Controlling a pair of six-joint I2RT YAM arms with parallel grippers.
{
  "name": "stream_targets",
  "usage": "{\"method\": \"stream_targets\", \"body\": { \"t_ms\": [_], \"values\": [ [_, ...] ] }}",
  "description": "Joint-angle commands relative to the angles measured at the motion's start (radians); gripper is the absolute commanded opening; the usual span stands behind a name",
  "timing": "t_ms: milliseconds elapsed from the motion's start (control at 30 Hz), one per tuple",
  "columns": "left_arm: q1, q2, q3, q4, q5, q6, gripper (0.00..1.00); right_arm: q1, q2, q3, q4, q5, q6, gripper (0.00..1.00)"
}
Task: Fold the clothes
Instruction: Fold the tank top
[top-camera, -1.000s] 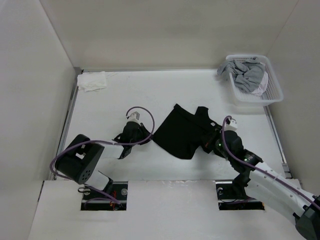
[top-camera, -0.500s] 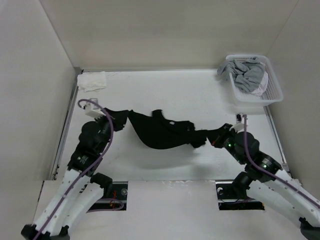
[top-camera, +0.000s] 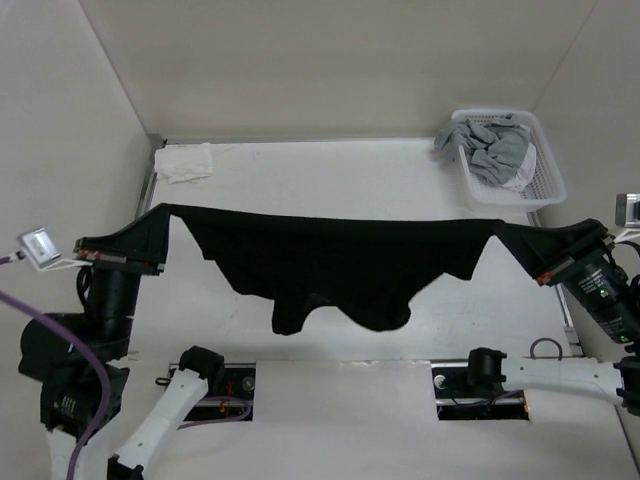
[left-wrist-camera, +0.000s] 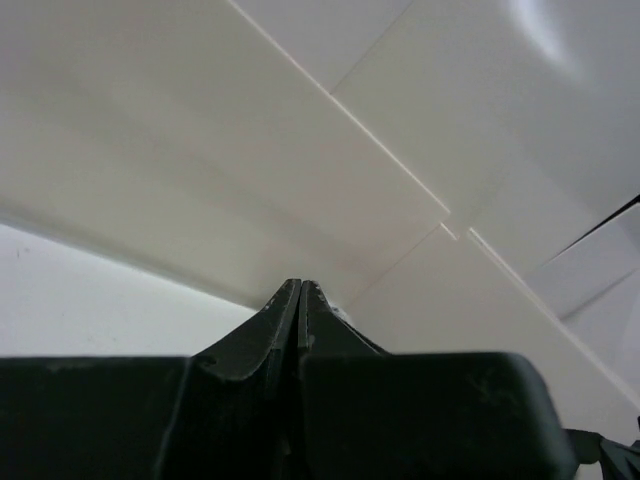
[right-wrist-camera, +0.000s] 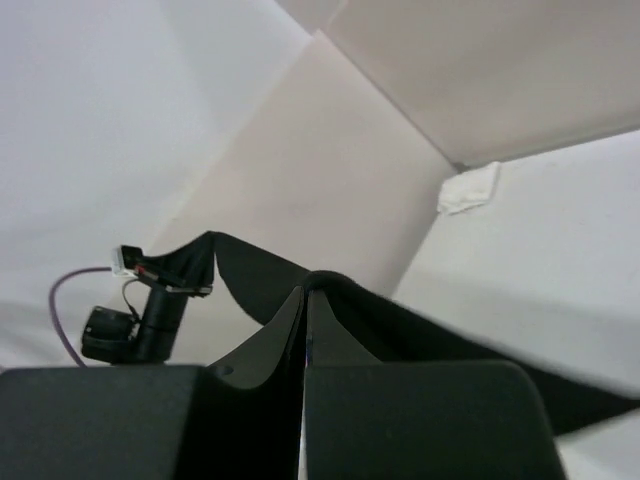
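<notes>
The clothes, one black short-sleeved garment, hang spread wide in the air above the white table, the top edge pulled taut and the lower part sagging. My left gripper is shut on its left corner, and my right gripper is shut on its right corner. In the right wrist view the shut right gripper pinches the clothes, which stretch away to the left arm. The left wrist view shows the left gripper pressed shut against bare walls, and only a small edge of the cloth can be made out there.
A white basket with grey garments stands at the back right. A small white cloth lies at the back left corner and also shows as the white cloth. Walls enclose the table on three sides.
Both arms have risen and swung far apart. The black garment, bunched low between them before, is now lifted off the table and stretched wide.
</notes>
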Motion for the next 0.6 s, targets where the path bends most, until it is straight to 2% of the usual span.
{"method": "stream_targets", "body": {
  "t_ms": [0, 167, 267, 333, 433, 500, 567],
  "values": [
    [0.04, -0.033, 0.069, -0.091, -0.005, 0.018, 0.0, 0.099, 0.052, 0.018, 0.0, 0.102, -0.045, 0.0],
    [0.089, -0.071, -0.054, -0.143, 0.029, -0.005, 0.0, 0.112, 0.078, -0.08, 0.02, 0.125, -0.034, 0.0],
    [0.088, -0.081, -0.181, -0.142, 0.019, -0.022, 0.0, 0.057, 0.112, -0.179, 0.09, 0.099, -0.033, 0.0],
    [0.086, -0.061, -0.271, -0.118, 0.006, -0.031, 0.0, -0.05, 0.176, -0.232, 0.127, 0.01, -0.025, 0.01],
    [0.103, 0.029, -0.399, -0.001, -0.016, -0.029, 0.0, -0.311, 0.296, -0.324, 0.225, -0.252, 0.015, 0.0],
    [0.14, 0.14, -0.466, 0.118, -0.019, -0.031, 0.0, -0.509, 0.392, -0.402, 0.357, -0.443, 0.042, 0.0],
    [0.194, 0.275, -0.511, 0.264, -0.024, -0.042, 0.0, -0.649, 0.519, -0.441, 0.478, -0.55, 0.067, 0.0]
  ]
}}
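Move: Both closed grippers already hold the black tank top by its upper corners. From the left gripper, the bare middle of the table is about 17 cm ahead, 20 to the right and 50 below; the hanging cloth's middle is level, 20 right, 22 below, and the white cloth 45 ahead, 19 left. From the right gripper, the table middle is 21 ahead and 22 left, the laundry basket 45 ahead and 25 right, 45 down. Keep both grippers shut on the corners of the tank top and swing it down and out towards the table middle. Ease the left gripper back slightly, then lower it some 23 cm while reaching forward, tipping its fingers about 30 degrees down. Bring the right gripper down about as far, forward and leftwards towards the left one, rolling its left side down as its fingers dip. ##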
